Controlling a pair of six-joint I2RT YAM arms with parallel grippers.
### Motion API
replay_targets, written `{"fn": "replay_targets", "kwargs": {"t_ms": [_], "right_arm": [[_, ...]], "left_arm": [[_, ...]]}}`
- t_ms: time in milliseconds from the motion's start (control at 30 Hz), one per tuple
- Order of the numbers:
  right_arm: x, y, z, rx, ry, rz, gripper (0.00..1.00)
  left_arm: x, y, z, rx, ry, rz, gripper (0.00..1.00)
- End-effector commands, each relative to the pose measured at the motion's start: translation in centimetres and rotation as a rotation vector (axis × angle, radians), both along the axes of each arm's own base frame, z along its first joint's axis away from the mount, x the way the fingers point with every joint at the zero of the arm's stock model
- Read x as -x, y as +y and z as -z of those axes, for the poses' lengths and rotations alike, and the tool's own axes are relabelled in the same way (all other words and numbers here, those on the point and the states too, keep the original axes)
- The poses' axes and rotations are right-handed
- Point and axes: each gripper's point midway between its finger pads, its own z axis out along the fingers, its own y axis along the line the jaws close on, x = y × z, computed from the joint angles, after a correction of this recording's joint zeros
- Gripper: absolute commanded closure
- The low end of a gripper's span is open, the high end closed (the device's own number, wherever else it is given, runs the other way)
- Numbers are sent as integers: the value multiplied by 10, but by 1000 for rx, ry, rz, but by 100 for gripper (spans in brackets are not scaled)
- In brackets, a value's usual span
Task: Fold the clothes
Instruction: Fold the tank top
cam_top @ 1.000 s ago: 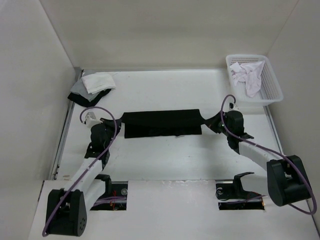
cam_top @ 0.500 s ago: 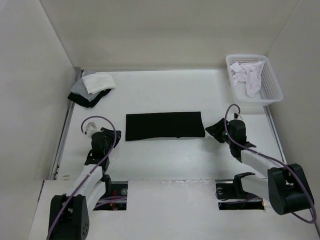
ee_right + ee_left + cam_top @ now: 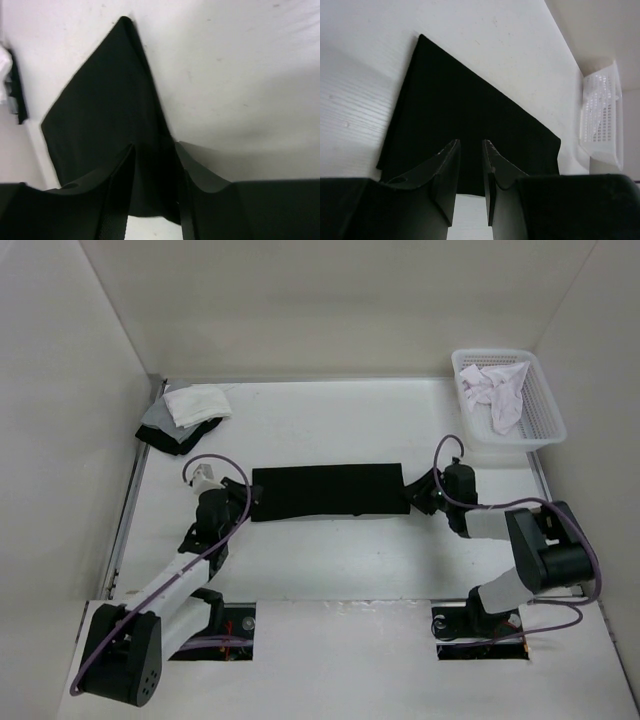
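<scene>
The clothes, one black shirt (image 3: 328,490), lie folded into a long flat strip across the middle of the table. My left gripper (image 3: 243,498) is raised above the table at the strip's left end. In the left wrist view its jaws (image 3: 471,145) stand open over the shirt's (image 3: 470,100) near edge, with nothing between them. My right gripper (image 3: 420,495) is at the strip's right end. In the right wrist view its jaws (image 3: 154,147) are open, with the shirt's (image 3: 105,110) end lying flat between the fingers.
A white basket (image 3: 510,398) holding a crumpled white garment (image 3: 497,390) stands at the back right; it also shows in the left wrist view (image 3: 602,120). A pile of white, grey and black cloths (image 3: 185,415) lies at the back left. Walls close in on three sides.
Both grippers opened and let go of the shirt's ends, drew back toward me, then came in again to the ends. The strip now lies flat.
</scene>
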Motion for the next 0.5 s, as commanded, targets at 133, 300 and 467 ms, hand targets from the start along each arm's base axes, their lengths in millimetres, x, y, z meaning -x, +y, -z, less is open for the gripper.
{"fn": "replay_targets", "kwargs": {"t_ms": [133, 300, 467], "right_arm": [[-20, 20, -4, -162, -4, 13, 87], [-17, -1, -30, -128, -107, 105, 99], [-11, -24, -75, 9, -201, 123, 99]], "left_arm": [[-28, -18, -51, 23, -163, 41, 78], [-25, -34, -58, 41, -181, 91, 78], [-16, -57, -64, 56, -195, 154, 78]]}}
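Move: The open right fingers straddle the tank top's right edge close to its near corner, with that edge only about 1 cm to the left and 1 cm below. The tank top's middle is some 16 cm to the right hand's left and 2 cm ahead. From the left hand, that right edge lies roughly 30 cm right, 2 cm back and 8 cm below; the folded pile is about 16 cm left and 16 cm ahead. Right fingers dip 1 cm, pinch the tank top's right edge and lift 5 cm; left hand moves right, rising. ##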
